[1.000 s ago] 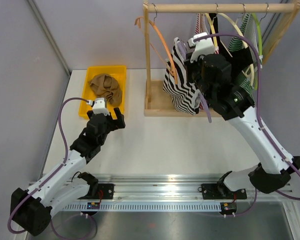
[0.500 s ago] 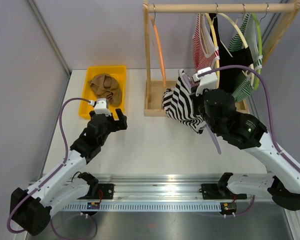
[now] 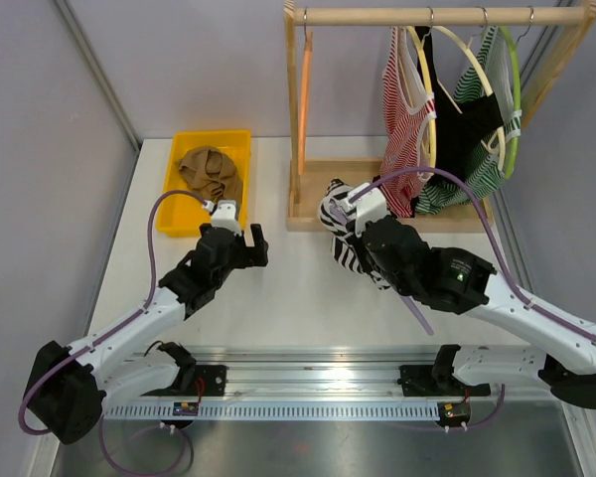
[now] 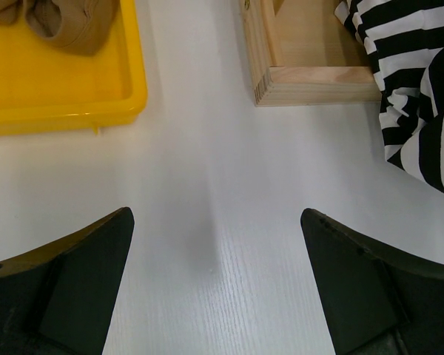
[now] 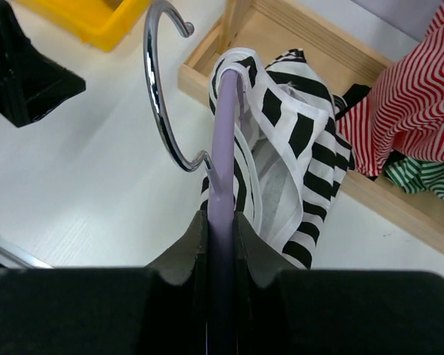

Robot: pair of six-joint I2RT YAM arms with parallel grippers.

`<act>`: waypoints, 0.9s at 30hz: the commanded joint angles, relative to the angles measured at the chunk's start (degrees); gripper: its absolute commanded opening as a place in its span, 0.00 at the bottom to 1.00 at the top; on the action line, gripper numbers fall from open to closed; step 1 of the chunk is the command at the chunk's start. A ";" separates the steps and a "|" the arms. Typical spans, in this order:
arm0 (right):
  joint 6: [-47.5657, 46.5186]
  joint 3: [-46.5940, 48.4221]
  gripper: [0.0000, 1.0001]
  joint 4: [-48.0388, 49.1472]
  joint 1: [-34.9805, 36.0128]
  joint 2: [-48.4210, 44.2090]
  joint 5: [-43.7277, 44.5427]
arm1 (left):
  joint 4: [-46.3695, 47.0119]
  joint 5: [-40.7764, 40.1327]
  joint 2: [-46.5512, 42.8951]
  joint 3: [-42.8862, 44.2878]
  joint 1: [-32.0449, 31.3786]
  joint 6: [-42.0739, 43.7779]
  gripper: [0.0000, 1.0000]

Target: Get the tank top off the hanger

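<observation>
The black-and-white striped tank top (image 5: pixel 296 133) hangs bunched on a purple hanger (image 5: pixel 223 126) with a metal hook (image 5: pixel 157 96). My right gripper (image 5: pixel 220 218) is shut on the hanger's purple bar, just below the hook. In the top view the tank top (image 3: pixel 340 237) sits over the table, in front of the rack base, with my right gripper (image 3: pixel 356 225) against it. My left gripper (image 3: pixel 246 238) is open and holds nothing, a short way left of the garment. In the left wrist view the left gripper (image 4: pixel 216 222) faces bare table, and the tank top (image 4: pixel 422 111) shows at the right edge.
A yellow tray (image 3: pixel 184 217) at the back left holds a brown cloth (image 3: pixel 211 171). The wooden rack (image 3: pixel 437 17) carries an empty orange hanger (image 3: pixel 304 89), a red striped top (image 3: pixel 402 109) and a green striped top (image 3: pixel 477 174). Its base (image 3: pixel 318 204) lies just behind the tank top.
My right arm has taken the hanger with the tank top off the rail, down and away from the rack. My left gripper has shifted right, toward it.
</observation>
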 commanded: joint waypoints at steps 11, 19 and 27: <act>-5.06 -9.69 0.00 24.12 1.55 -2.71 -8.53 | 12.25 11.75 -0.16 2.05 -2.98 -2.55 0.99; -5.06 -12.42 0.00 27.47 1.55 -5.44 -9.15 | 21.40 14.13 -4.91 0.11 -3.42 -5.18 0.99; -5.06 -13.21 0.00 27.56 1.64 -7.55 -9.41 | 30.10 16.60 -4.30 -2.62 -3.51 -9.75 0.99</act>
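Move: The striped tank top on the lavender hanger hangs with its middle some 17 cm to the right of the open left hand, about 2 cm ahead and 7 cm above. From that hand, the yellow tray is about 17 cm ahead, 11 cm left and 12 cm below; the rack base is about 17 cm ahead, 27 cm right and 12 cm below. From the right hand, which holds the hanger, the left gripper lies about 20 cm left, 6 cm ahead and 15 cm below. Still pinching the lavender hanger, the right hand carries the tank top about 5 cm left towards the left gripper, sinking slightly and then rising back level while it turns some 10 degrees counter-clockwise and rolls its left side up. The left hand, fingers staying wide open, goes about 7 cm right and then mainly up, 10 cm in all, towards the near shoulder of the tank top, tipping its fingers upward and rolling its left side down some 25 degrees. ##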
